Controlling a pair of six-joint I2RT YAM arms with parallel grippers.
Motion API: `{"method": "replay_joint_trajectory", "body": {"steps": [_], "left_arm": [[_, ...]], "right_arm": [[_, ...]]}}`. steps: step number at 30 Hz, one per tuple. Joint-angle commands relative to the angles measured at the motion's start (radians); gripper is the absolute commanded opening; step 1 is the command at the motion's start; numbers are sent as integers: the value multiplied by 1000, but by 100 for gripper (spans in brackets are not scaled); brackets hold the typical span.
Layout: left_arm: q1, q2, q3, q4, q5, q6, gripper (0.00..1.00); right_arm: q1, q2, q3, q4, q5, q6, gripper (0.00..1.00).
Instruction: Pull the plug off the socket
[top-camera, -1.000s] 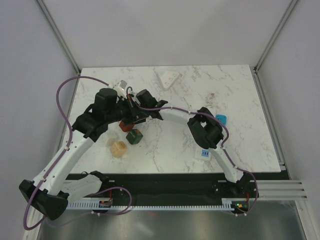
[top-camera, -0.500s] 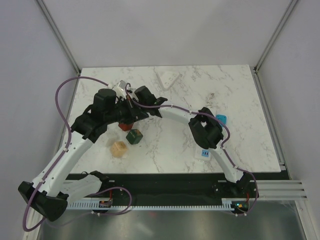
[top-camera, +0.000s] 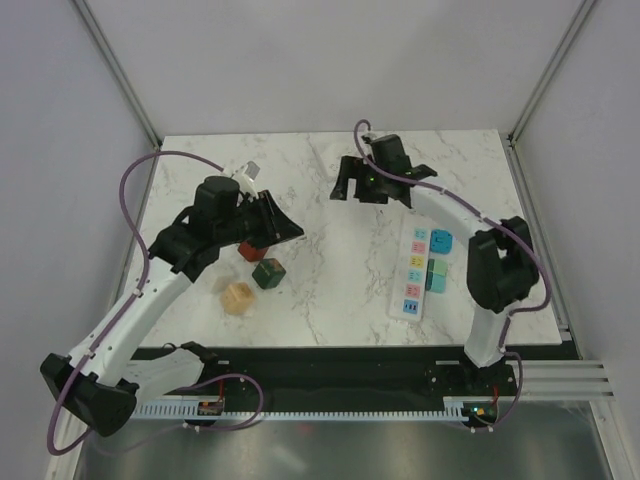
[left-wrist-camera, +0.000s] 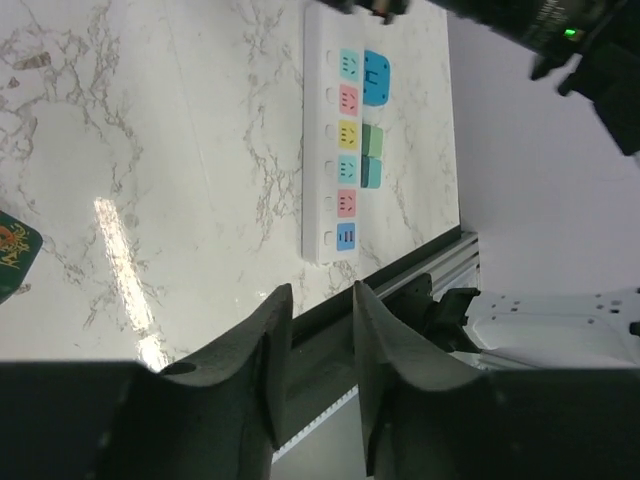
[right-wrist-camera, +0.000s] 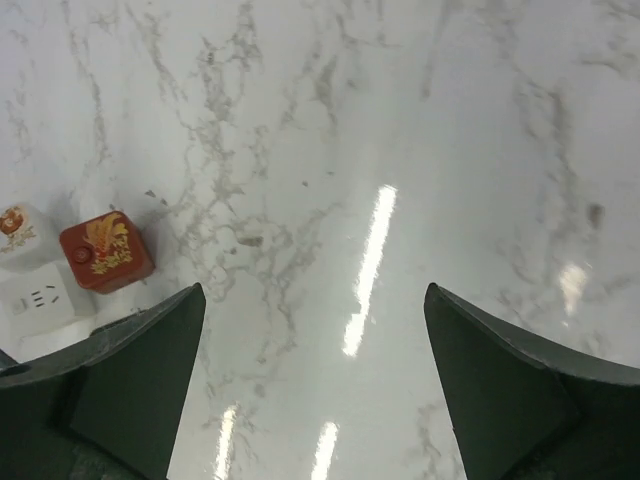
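Observation:
The white socket strip (top-camera: 412, 272) with several coloured outlets lies at the table's right; the left wrist view shows it too (left-wrist-camera: 343, 130). A blue plug (top-camera: 441, 240) sits against its far right side, and the left wrist view shows that plug (left-wrist-camera: 377, 78) as well. My left gripper (top-camera: 290, 232) hovers over the left centre, its jaws a narrow gap apart with nothing between them (left-wrist-camera: 322, 290). My right gripper (top-camera: 345, 188) is at the back centre, wide open over bare marble (right-wrist-camera: 312, 290), far from the strip.
Two green blocks (top-camera: 437, 275) rest beside the strip's middle. A red cube (top-camera: 250, 250), a dark green cube (top-camera: 268, 272) and a tan cube (top-camera: 237, 297) lie at left centre. The right wrist view shows the red cube (right-wrist-camera: 105, 250) next to a white adapter (right-wrist-camera: 40, 300).
My right arm has swung from beside the left gripper to the back centre, uncovering the socket strip. My left gripper's jaws have parted slightly and the right ones have widened.

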Motion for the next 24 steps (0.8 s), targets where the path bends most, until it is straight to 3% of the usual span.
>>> {"method": "replay_joint_trajectory", "body": {"steps": [1, 12, 19, 20, 24], "left_arm": [[-54, 50, 9, 37, -7, 69, 40], [-409, 442, 171, 84, -177, 98, 57], [-568, 752, 443, 14, -317, 115, 69], [-592, 807, 472, -6, -358, 113, 85], [-650, 930, 625, -95, -446, 104, 85]], "right_arm": [[-25, -178, -150, -89, 125, -52, 98], [-283, -656, -698, -156, 271, 89, 98], [-504, -845, -751, -230, 277, 57, 98], [-518, -853, -746, -236, 277, 51, 98], [-561, -874, -761, -241, 280, 40, 98]]}}
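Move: The white socket strip's middle lies about 30 cm right of the left hand, 2 cm farther out and 25 cm lower. For the right hand, the light-green plug on the strip's right side is about 23 cm right, 17 cm back and 11 cm down; the blue plug sits some 8 cm beyond that green plug and 2 cm right of it, the teal plug about 4 cm nearer the base. The green plug is roughly 36 cm right of the left hand, 2 cm ahead. Touching nothing yet, both hands swing right to the socket strip. The left travels about 23 cm right while sinking 14 cm towards the strip's near half, turning clockwise as its left side rises, its fingers spreading wide. The right, already open, sweeps nearly 30 cm right and 15 cm back towards the plugs, turning some 45 degrees clockwise; it dips, then rises slightly. ##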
